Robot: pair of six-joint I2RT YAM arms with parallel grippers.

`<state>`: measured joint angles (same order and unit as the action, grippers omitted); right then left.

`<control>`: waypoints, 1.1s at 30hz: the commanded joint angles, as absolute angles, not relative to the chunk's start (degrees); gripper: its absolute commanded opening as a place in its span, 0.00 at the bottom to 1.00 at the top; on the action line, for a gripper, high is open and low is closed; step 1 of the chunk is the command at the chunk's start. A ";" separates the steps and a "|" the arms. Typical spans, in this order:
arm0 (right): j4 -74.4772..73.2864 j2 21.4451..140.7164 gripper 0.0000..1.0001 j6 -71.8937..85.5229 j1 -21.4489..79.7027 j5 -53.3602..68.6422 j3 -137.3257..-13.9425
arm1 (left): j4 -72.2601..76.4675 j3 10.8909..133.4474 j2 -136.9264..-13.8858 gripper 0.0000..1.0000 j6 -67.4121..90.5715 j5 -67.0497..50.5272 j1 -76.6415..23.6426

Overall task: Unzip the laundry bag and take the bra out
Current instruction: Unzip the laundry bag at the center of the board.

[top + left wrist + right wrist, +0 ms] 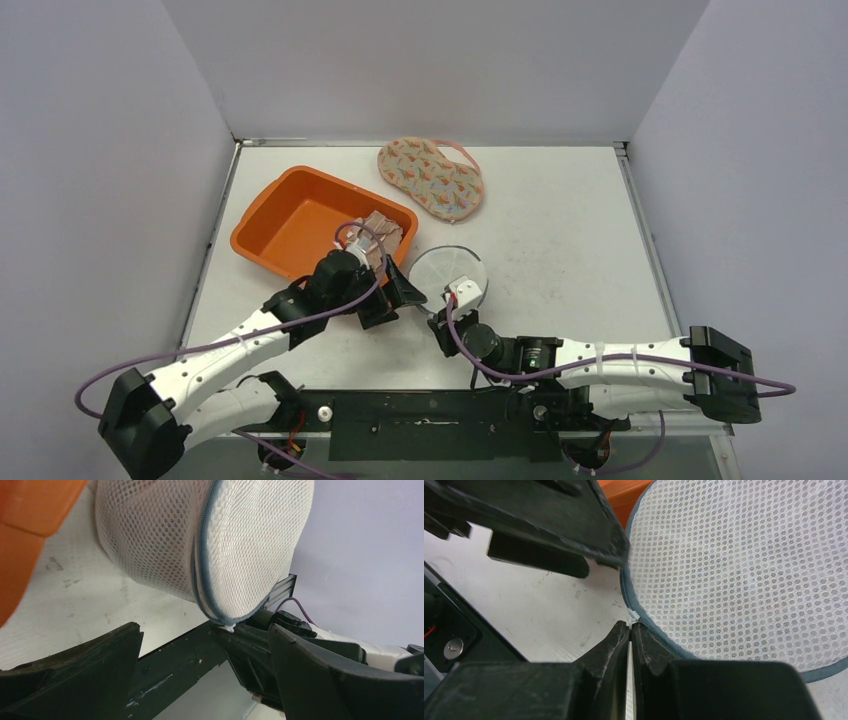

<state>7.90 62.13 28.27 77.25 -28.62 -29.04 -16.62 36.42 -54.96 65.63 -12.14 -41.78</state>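
Note:
The laundry bag (450, 272) is a round white mesh pouch with a grey-blue zipper, lying on the table between the two arms. The left wrist view shows its zipper (201, 555) closed along the rim. My right gripper (630, 626) is shut on the small white zipper pull (634, 616) at the bag's near edge. My left gripper (395, 300) stands open just left of the bag, touching nothing, its fingers (90, 670) wide apart. The bra is hidden; nothing shows through the mesh (744, 565).
An orange bin (300, 222) sits left of the bag with a folded pinkish cloth (382, 232) in its near corner. A pink patterned padded garment (432, 177) lies on the table at the back. Grey walls close in the table on three sides.

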 commanded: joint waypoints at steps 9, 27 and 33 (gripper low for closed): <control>9.02 59.00 0.05 29.35 76.92 -27.09 -31.37 | -3.19 41.47 -66.79 0.74 68.42 -9.77 -45.86; -2.05 48.54 0.05 33.07 76.90 -30.65 -28.74 | -2.83 42.54 -68.11 0.04 66.47 -9.94 -42.98; -7.51 44.69 0.05 34.60 76.82 -33.61 -27.82 | -1.66 42.55 -68.97 0.00 65.88 -11.09 -42.73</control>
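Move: The left hand, wide open, has the stretch of zip edge it goes for about 3 cm to its right, 2 cm ahead and 2 cm lower. The zipper pull is some 4 cm right of this hand and 2 cm back; the laundry bag's middle is about 8 cm right, 6 cm ahead. The right hand already holds the pull, with that stretch roughly 4 cm ahead and 1 cm left, the bag's middle about 6 cm ahead and 4 cm right. The left fingers newly pinch the bag's zip edge a few centimetres from the pull: the hand slips about 4 cm right, dipping slightly, then eases 3 cm forward while the fingers go from wide open to shut. The right hand keeps its grip on the zipper pull, raising it some 3 cm, then drawing it about 4 cm right, away from its starting place. ##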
